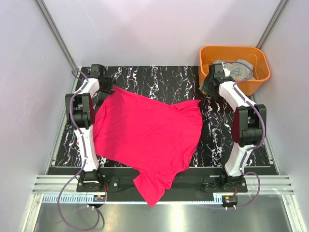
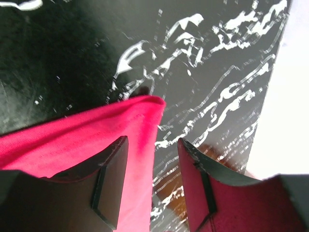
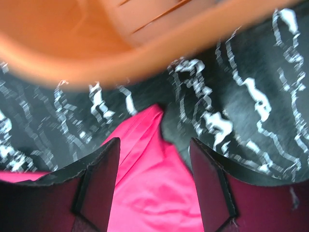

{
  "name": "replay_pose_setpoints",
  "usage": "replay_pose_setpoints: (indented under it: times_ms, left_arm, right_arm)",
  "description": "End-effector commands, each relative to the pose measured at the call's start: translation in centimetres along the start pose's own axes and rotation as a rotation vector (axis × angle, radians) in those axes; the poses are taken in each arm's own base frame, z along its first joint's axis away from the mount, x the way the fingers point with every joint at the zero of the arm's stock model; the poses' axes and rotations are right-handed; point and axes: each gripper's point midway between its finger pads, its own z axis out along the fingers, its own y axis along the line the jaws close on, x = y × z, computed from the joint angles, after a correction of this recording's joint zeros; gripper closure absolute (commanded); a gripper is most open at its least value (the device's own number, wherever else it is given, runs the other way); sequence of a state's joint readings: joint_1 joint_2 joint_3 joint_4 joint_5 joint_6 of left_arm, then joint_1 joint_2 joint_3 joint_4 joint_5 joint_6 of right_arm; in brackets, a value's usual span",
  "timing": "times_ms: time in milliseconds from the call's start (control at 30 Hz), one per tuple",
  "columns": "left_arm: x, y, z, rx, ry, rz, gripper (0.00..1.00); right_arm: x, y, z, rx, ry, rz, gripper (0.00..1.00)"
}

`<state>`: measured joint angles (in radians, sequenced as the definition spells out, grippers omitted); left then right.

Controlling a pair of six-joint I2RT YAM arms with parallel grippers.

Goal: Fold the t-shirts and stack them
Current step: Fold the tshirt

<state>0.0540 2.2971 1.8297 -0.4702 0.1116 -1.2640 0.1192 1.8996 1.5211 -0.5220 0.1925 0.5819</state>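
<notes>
The magenta-red t-shirt [image 1: 149, 135] lies spread on the black marbled table, and one part hangs over the near edge. My left gripper [image 1: 107, 87] hovers at the shirt's far left corner. In the left wrist view its jaws [image 2: 152, 145] are open, with that corner's edge [image 2: 140, 116] below the gap. My right gripper [image 1: 205, 89] is by the far right corner. Its jaws [image 3: 154, 145] are open above the red fabric [image 3: 154, 193] and do not pinch it. The light grey t-shirt [image 1: 236, 67] lies bunched in the orange basket.
The orange basket [image 1: 207, 55] stands at the table's far right corner, just behind my right gripper; its rim [image 3: 72, 43] fills the top of the right wrist view. White walls enclose the table [image 1: 159, 79] on three sides.
</notes>
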Motion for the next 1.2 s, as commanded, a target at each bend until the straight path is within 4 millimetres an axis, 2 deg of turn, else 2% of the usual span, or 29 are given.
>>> replay_pose_setpoints:
  times_ms: [0,267,400,600,833,1067,1167]
  left_arm:
    - [-1.1,-1.4,0.5,0.024,-0.054,-0.025,0.50]
    - [-1.7,-2.1,2.1,0.032,-0.069,-0.024,0.52]
    - [-1.8,-2.5,2.1,0.042,-0.069,-0.026,0.55]
    - [-1.9,-2.3,1.6,0.034,-0.090,0.000,0.55]
    - [-1.3,-0.6,2.9,-0.004,-0.067,-0.018,0.57]
    - [-1.5,-0.6,3.5,-0.008,-0.078,-0.010,0.68]
    - [-1.6,-0.3,3.7,-0.019,-0.080,0.005,0.80]
  right_arm:
    - [0.0,1.5,-3.3,-0.031,-0.040,0.020,0.34]
    - [2.9,3.2,-4.0,-0.089,0.015,-0.062,0.37]
    - [4.2,3.4,-4.1,-0.099,0.046,-0.071,0.37]
    - [4.6,3.6,-4.0,-0.108,0.060,-0.064,0.38]
    - [5.0,4.0,-3.9,-0.103,0.062,-0.070,0.38]
    - [5.8,4.3,-3.7,-0.104,0.082,-0.071,0.38]
    - [6.2,4.3,-3.6,-0.100,0.089,-0.077,0.38]
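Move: Just ahead of the left hand, about 3 cm out, 1 cm left and 3 cm down, lies the shirt's left far corner; the shirt's middle is some 23 cm back and 20 cm right of that hand. The right hand hangs about 8 cm above the cloth: the folded flap's middle is some 10 cm left and 1 cm ahead, the right corner tip about 3 cm ahead and 1 cm left, and the orange bin's middle roughly 20 cm ahead, 18 cm right and 3 cm below. Reaching about 2 cm forward and 2 cm down, the left hand comes onto the shirt's left far corner, pauses there, then closes its half-open fingers and pinches the corner. The right hand swings some 6 cm left and 4 cm back, away from the bin and in over the folded flap, first rising slightly and then sinking, fingers staying open above the cloth. ##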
